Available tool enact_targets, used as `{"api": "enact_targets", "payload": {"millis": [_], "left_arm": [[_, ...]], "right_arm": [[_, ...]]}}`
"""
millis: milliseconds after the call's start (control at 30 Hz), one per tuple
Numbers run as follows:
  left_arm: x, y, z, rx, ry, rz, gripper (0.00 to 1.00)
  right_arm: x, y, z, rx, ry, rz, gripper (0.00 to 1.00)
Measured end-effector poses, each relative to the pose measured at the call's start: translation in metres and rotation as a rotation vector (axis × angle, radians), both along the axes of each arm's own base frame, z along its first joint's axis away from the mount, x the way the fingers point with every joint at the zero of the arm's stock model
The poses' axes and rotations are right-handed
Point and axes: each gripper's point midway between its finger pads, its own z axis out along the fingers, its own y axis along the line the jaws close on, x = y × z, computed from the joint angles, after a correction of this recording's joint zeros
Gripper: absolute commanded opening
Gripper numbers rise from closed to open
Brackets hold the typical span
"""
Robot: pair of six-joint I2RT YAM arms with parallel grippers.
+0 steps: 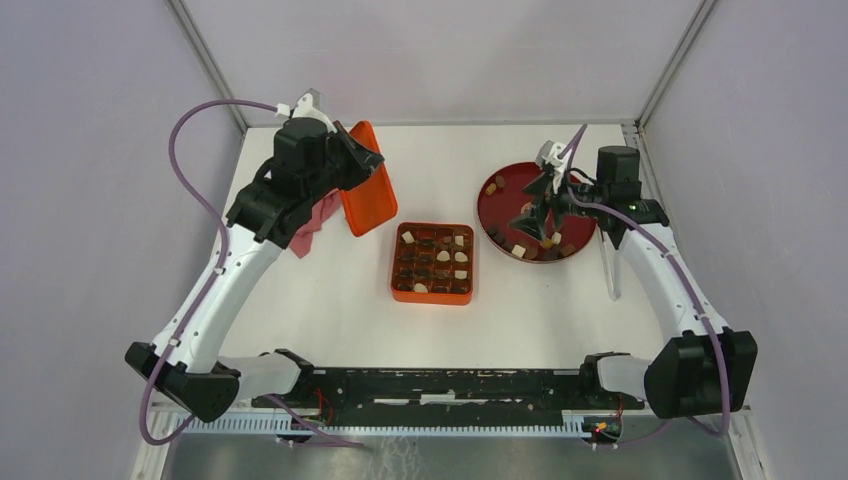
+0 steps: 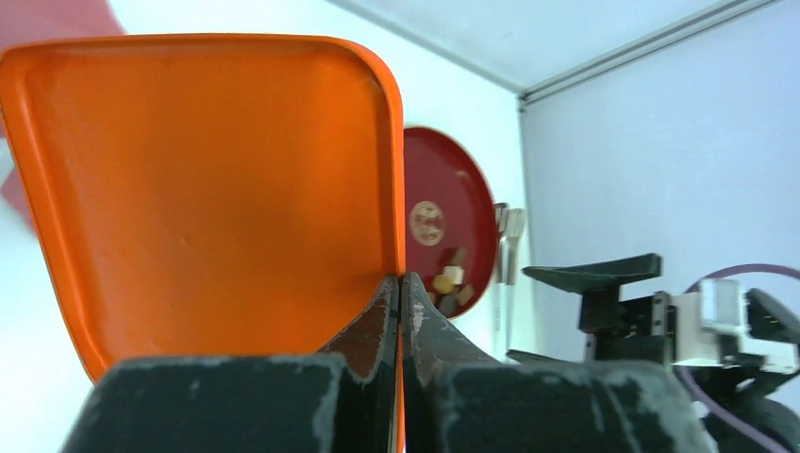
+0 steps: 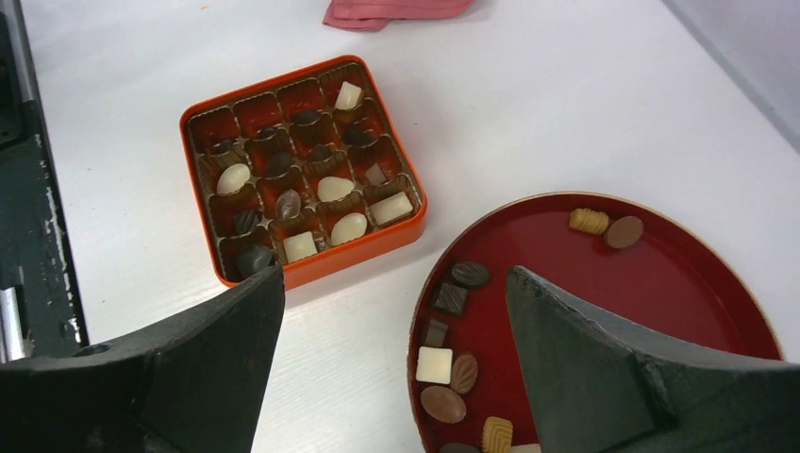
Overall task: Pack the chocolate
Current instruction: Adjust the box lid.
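Observation:
Several pieces of chocolate (image 3: 234, 178), dark, light brown and cream, sit in the cells of the orange gridded box (image 1: 432, 293) at mid-table. More chocolate (image 3: 434, 364) lies loose on the dark red round plate (image 3: 660, 274) to the box's right. My right gripper (image 3: 394, 274) hangs open above the plate's (image 1: 512, 200) left edge with nothing between its fingers. At the back left, my left gripper (image 2: 402, 279) is shut on the edge of the orange lid (image 2: 208, 189), holding it up on edge above the table (image 1: 368, 190).
A pink cloth (image 1: 315, 222) lies under the left arm at the back left. A pale slim utensil (image 1: 612, 270) lies right of the plate. Grey walls close the table on three sides.

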Motion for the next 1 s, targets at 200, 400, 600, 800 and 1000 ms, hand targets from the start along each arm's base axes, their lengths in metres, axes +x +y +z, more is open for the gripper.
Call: {"api": "enact_targets", "payload": {"millis": [200, 400, 600, 800, 1000], "left_arm": [[0.003, -0.014, 0.034, -0.146, -0.062, -0.017, 0.02], [0.015, -0.035, 0.052, -0.297, -0.077, -0.035, 0.02], [0.028, -0.049, 0.049, -0.376, -0.043, -0.003, 0.02], [0.032, -0.055, 0.06, -0.45, -0.036, 0.058, 0.02], [0.044, -0.067, 0.065, -0.504, -0.033, 0.107, 0.02]], "right_arm": [[0.0, 0.005, 0.013, -0.01, -0.063, 0.001, 0.92], [-0.004, 0.015, 0.015, -0.026, -0.078, 0.033, 0.92], [-0.003, 0.017, 0.026, -0.026, -0.11, 0.038, 0.92], [-0.002, 0.015, 0.027, -0.058, -0.126, 0.029, 0.92], [-0.002, 0.013, 0.033, -0.074, -0.148, 0.017, 0.92]]}}
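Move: Your left hand already holds the orange lid by its edge. From that hand the chocolate box lies about 9 cm to the right, 4 cm back and some 32 cm below; the pink cloth is 12 cm left, 15 cm ahead, as far down. From the empty right hand, the lid's middle is roughly 24 cm left, 4 cm ahead and 3 cm higher, the box 14 cm left, 2 cm back and 19 cm below, and the red tray 8 cm right, 10 cm ahead, 20 cm down. Carry the pinched lid with the left gripper about 7 cm right and equally far up, easing some 4 cm forward as well, towards the right hand's side. Roll the wrist about 30 degrees so its left side dips, fingers staying shut on the edge. Meanwhile raise the wide-open right gripper about 3 cm. ##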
